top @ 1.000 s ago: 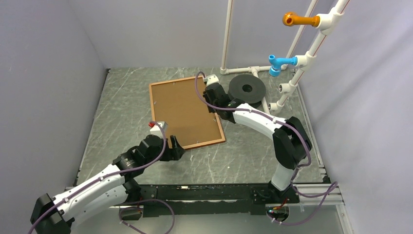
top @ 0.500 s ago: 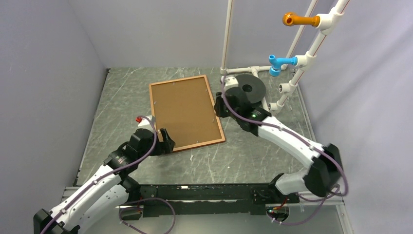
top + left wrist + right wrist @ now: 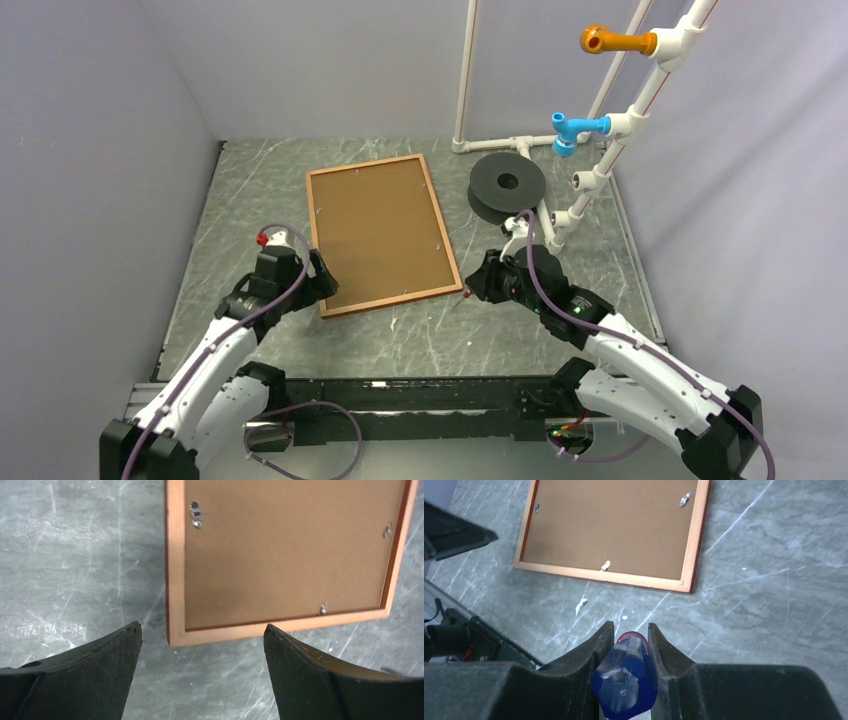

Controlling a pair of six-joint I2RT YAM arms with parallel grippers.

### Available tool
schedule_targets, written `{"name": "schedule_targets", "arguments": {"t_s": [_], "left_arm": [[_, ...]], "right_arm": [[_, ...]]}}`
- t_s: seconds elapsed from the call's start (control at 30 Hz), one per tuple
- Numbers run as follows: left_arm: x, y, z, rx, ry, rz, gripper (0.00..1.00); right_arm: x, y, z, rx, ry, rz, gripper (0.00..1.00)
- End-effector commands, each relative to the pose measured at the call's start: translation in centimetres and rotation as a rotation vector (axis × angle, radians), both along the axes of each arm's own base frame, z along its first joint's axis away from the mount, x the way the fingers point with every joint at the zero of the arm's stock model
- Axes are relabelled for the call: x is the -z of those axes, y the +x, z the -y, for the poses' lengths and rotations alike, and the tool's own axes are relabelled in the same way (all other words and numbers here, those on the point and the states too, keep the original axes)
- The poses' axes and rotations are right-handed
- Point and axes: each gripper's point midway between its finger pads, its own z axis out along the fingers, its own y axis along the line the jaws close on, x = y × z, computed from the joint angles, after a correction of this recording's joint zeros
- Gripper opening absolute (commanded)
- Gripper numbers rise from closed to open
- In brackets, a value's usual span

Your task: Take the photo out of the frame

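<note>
The reddish-brown wooden frame [image 3: 392, 299] lies face down on the grey table, with its brown fibreboard backing panel [image 3: 380, 228] on top. The photo is hidden under the panel. Small metal clips [image 3: 195, 513] sit along the rails. My left gripper [image 3: 322, 279] is open and empty, just off the frame's near left corner [image 3: 175, 637]. My right gripper [image 3: 478, 285] is off the near right corner [image 3: 687, 585], apart from the frame. It is shut on a blue translucent tool with a red tip [image 3: 626, 675].
A black disc [image 3: 507, 185] lies at the back right beside a white pipe rack [image 3: 600, 140] with blue and orange fittings. A small white scrap [image 3: 580, 605] lies on the table near the frame's near rail. Grey walls close in left and right.
Both arms drew back from the frame. The right gripper moved from the frame's far right edge to beside its near right corner. The left gripper moved left, off the near left corner.
</note>
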Motion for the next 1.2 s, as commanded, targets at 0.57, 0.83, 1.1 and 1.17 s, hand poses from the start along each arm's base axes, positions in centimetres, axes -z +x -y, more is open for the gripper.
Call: {"name": "schedule_targets", "arguments": {"t_s": [0.57,0.83,1.1,1.17], "left_arm": [[1.2,10.4,-3.0,-0.027,-0.046,-0.066,0.78],[3.9,13.7,-3.8,-0.042,0.001,-0.139,0.61],[6.4,13.7,-2.9,-0.009,-0.029,-0.204,0.24],[6.8,12.9,-3.0,-0.014,-0.026,-0.217,0.15]], "right_arm": [[-0.7,-3.0,1.9,0.017,0.113,0.023,0.00],[-0.5,-3.2,2.3,0.024,0.107,0.024,0.00],[-0.1,-3.3,2.8,0.044,0.104,0.022,0.00],[0.0,-3.3,2.8,0.048,0.102,0.021,0.00]]}}
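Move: Ahead of the left hand by about 13 cm, 3 cm to its left and 7 cm lower, is the grasp spot on the left rail of the face-down frame. The near metal tab inside that rail lies about 10 cm ahead and 1 cm left; the frame's near left corner is almost straight below, 1 cm back; the backboard's middle is some 19 cm ahead and 11 cm right. From the right hand, the grasp spot is roughly 13 cm ahead, 33 cm left and 14 cm down. Reaching forward about 13 cm along the frame's left side, the left hand also sinks some 7 cm and drifts slightly left. Its wrist tips down about 15 degrees while the fingers close from wide open to straddle and pinch the left rail, one pad outside, one inside. The right hand, still gripping the blue-handled screwdriver, backs off about 5 cm, back and right, away from the frame. ##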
